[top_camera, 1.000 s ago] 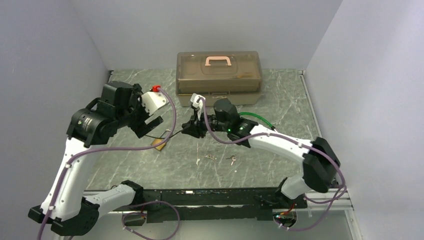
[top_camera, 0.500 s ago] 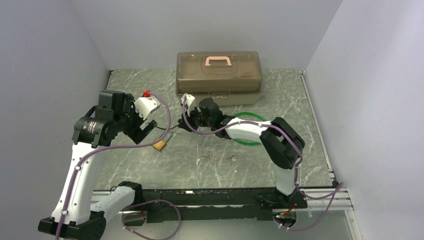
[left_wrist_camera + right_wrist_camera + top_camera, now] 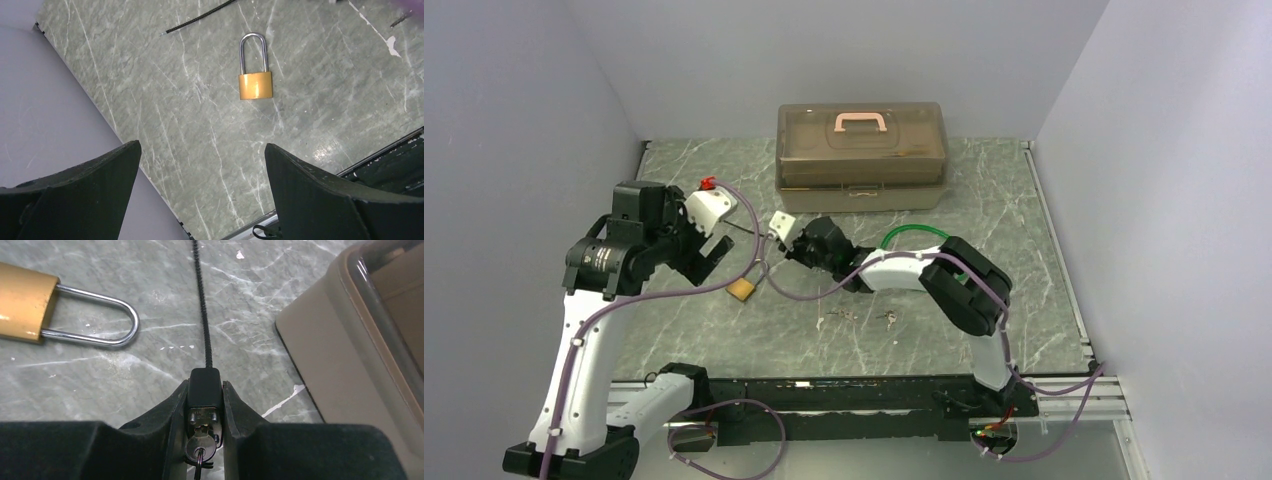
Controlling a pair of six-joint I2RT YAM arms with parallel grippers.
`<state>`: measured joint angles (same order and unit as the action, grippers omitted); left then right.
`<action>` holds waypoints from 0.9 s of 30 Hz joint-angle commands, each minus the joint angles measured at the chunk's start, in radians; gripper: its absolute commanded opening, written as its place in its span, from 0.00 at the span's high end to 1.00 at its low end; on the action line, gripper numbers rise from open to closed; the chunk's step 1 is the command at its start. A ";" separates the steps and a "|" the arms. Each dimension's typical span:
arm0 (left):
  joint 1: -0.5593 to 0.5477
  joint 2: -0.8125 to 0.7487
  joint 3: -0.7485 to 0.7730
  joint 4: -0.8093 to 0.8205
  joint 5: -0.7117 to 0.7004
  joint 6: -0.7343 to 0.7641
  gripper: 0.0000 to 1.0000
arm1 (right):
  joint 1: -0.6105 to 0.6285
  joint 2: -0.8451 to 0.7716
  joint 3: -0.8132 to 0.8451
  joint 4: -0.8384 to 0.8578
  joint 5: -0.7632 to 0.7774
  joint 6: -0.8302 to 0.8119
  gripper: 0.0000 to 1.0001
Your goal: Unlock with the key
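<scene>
My right gripper (image 3: 205, 383) is shut on a small black lock body (image 3: 204, 387). A silver key (image 3: 201, 449) sits in that lock's near end, between the fingers. A thin black cable (image 3: 201, 305) runs left from the lock across the table. A brass padlock (image 3: 20, 302) with a closed steel shackle lies flat to the left of it. Seen from above, the right gripper (image 3: 792, 247) is just right of the padlock (image 3: 742, 289). My left gripper (image 3: 709, 250) hovers open above the padlock (image 3: 255, 85), nothing between its fingers (image 3: 100, 175).
A tan toolbox (image 3: 861, 150) with a pink handle stands at the back, its corner (image 3: 350, 340) close to the right gripper. A green cable loop (image 3: 914, 232) lies behind the right forearm. Two loose keys (image 3: 844, 315) (image 3: 886, 319) lie near the front. The left wall is close.
The right gripper has moved down with the black lock, ending beside the padlock, its elbow folding in. The left gripper has shifted slightly left and back, still open.
</scene>
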<state>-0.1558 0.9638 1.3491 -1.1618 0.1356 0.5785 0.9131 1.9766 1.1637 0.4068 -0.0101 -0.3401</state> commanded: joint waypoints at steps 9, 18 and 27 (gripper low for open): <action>0.006 -0.045 0.061 0.030 0.003 -0.048 0.01 | 0.113 0.085 -0.050 0.074 0.187 -0.184 0.63; 0.006 -0.056 0.091 0.005 -0.002 -0.042 0.01 | 0.118 0.003 -0.091 0.006 0.133 -0.010 0.22; 0.006 -0.039 0.098 -0.036 -0.013 -0.029 0.01 | 0.064 -0.309 -0.012 -0.266 0.145 0.302 0.00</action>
<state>-0.1555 0.9192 1.4212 -1.1816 0.1337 0.5560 1.0039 1.8324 1.0733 0.2733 0.1238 -0.2382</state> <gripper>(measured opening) 0.994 0.976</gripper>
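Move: The black cable lock, its key in it, is still between the right fingers; the bare table spot it is taken to lies roughly 6 cm below that hand and 3 cm back. The brass padlock is about 5 cm back and 10 cm left of the right hand, the toolbox's middle some 20 cm ahead and 17 cm right at about hand height. From the left hand that spot is roughly 9 cm ahead, 15 cm right and 26 cm below. The cable lock is lowered about 5 cm and drawn back some 3 cm by the right hand, which rolls a little on the way down, then lets go as its fingers spread from a narrow grip to wide open. The empty hand backs off slightly and lifts away about 6 cm, drifting right. The open left hand, touching nothing, rises about 3 cm. ##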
